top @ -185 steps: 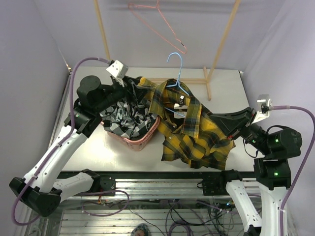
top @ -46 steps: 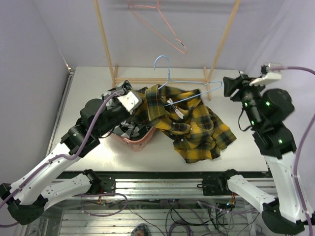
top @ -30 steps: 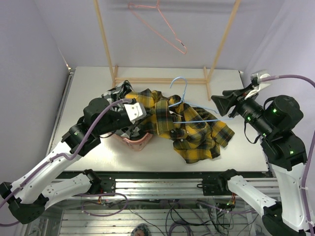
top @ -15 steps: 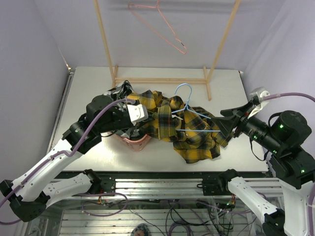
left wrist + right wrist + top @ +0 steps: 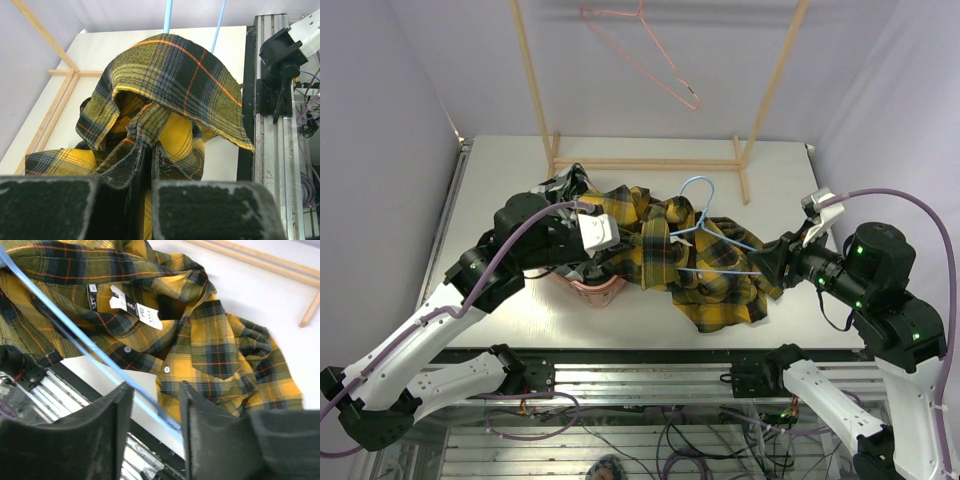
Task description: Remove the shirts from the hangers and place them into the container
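Observation:
The yellow-and-black plaid shirt (image 5: 720, 285) lies bunched on the table, one end lifted over the pink container (image 5: 595, 288). My left gripper (image 5: 610, 240) is shut on that lifted fold (image 5: 175, 85); its jaws (image 5: 148, 147) pinch the cloth. The light blue hanger (image 5: 705, 215) is held up, with its left end still inside the shirt's shoulder. Its far corner (image 5: 165, 415) sits between the spread fingers of my right gripper (image 5: 770, 265), which stands open (image 5: 156, 390) without pinching the wire. A black-and-white shirt (image 5: 563, 185) fills the container, mostly hidden by my left arm. The pink hanger (image 5: 650, 55) hangs empty from the rack.
The wooden rack poles (image 5: 770, 90) and the rack's base bar (image 5: 650, 162) stand behind the shirt. The table's front edge and a metal rail (image 5: 30, 385) lie just under my right gripper. A white tag (image 5: 135, 307) shows at the shirt's collar.
My right gripper has let go of the shirt and come to the blue hanger's free end. My left gripper has closed on the cloth and moved sideways and down.

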Robot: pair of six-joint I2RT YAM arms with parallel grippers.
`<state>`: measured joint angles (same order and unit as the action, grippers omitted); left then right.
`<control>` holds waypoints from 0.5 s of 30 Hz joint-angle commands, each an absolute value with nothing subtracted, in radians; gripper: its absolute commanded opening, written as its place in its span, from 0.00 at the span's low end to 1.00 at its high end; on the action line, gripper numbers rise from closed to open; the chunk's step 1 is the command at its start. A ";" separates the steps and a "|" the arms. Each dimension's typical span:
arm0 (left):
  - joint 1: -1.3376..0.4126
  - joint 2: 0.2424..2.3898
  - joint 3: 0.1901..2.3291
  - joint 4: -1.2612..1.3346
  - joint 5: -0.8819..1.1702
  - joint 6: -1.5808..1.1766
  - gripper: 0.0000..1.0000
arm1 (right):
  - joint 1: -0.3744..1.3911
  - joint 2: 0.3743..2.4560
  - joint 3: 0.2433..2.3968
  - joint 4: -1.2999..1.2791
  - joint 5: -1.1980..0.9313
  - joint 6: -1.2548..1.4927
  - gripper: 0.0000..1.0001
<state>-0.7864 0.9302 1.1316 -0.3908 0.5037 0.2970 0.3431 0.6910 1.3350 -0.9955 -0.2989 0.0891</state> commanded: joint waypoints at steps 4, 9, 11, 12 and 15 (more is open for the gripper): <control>-0.782 0.951 1.154 -0.258 0.517 0.225 0.07 | 0.341 0.679 1.320 -1.003 -0.325 0.067 0.04; -0.783 1.069 1.201 -0.134 0.430 0.084 0.07 | 0.341 0.661 1.333 -1.006 -0.218 0.107 0.00; -0.783 1.118 1.227 -0.084 0.413 0.034 0.07 | 0.341 0.654 1.352 -1.008 -0.156 0.124 0.00; -0.782 1.148 1.238 -0.051 0.408 0.013 0.08 | 0.340 0.650 1.363 -1.008 -0.120 0.135 0.00; -0.783 1.198 1.252 0.033 0.371 -0.051 0.09 | 0.341 0.639 1.403 -1.008 -0.019 0.161 0.00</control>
<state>-0.7708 1.1500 1.1973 -0.1829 0.4015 0.0952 0.3416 0.6556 1.3434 -1.0428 -0.1577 0.0841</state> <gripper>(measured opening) 0.118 0.031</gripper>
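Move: The right arm of the blue hanger already lies between my open right fingers, about 1 cm to their left. The hanger's neck is some 9 cm left of that hand and 6 cm ahead, and the shirt's heap sits about 6 cm left, 4 cm ahead and 27 cm below. My left hand already pinches the shirt's shoulder; from it the hanger's neck is about 10 cm right and 4 cm ahead, the container 12 cm left, 8 cm ahead and 25 cm below. I shut my right fingers on the hanger's right arm, then draw it about 2.5 cm to the right while turning slightly clockwise. Keeping its pinch on the shirt's shoulder, my left hand waits briefly, then sweeps forward some 6 cm and right about 4 cm, nearly level, its fingers swinging a little forward and its wrist rolling slightly. ##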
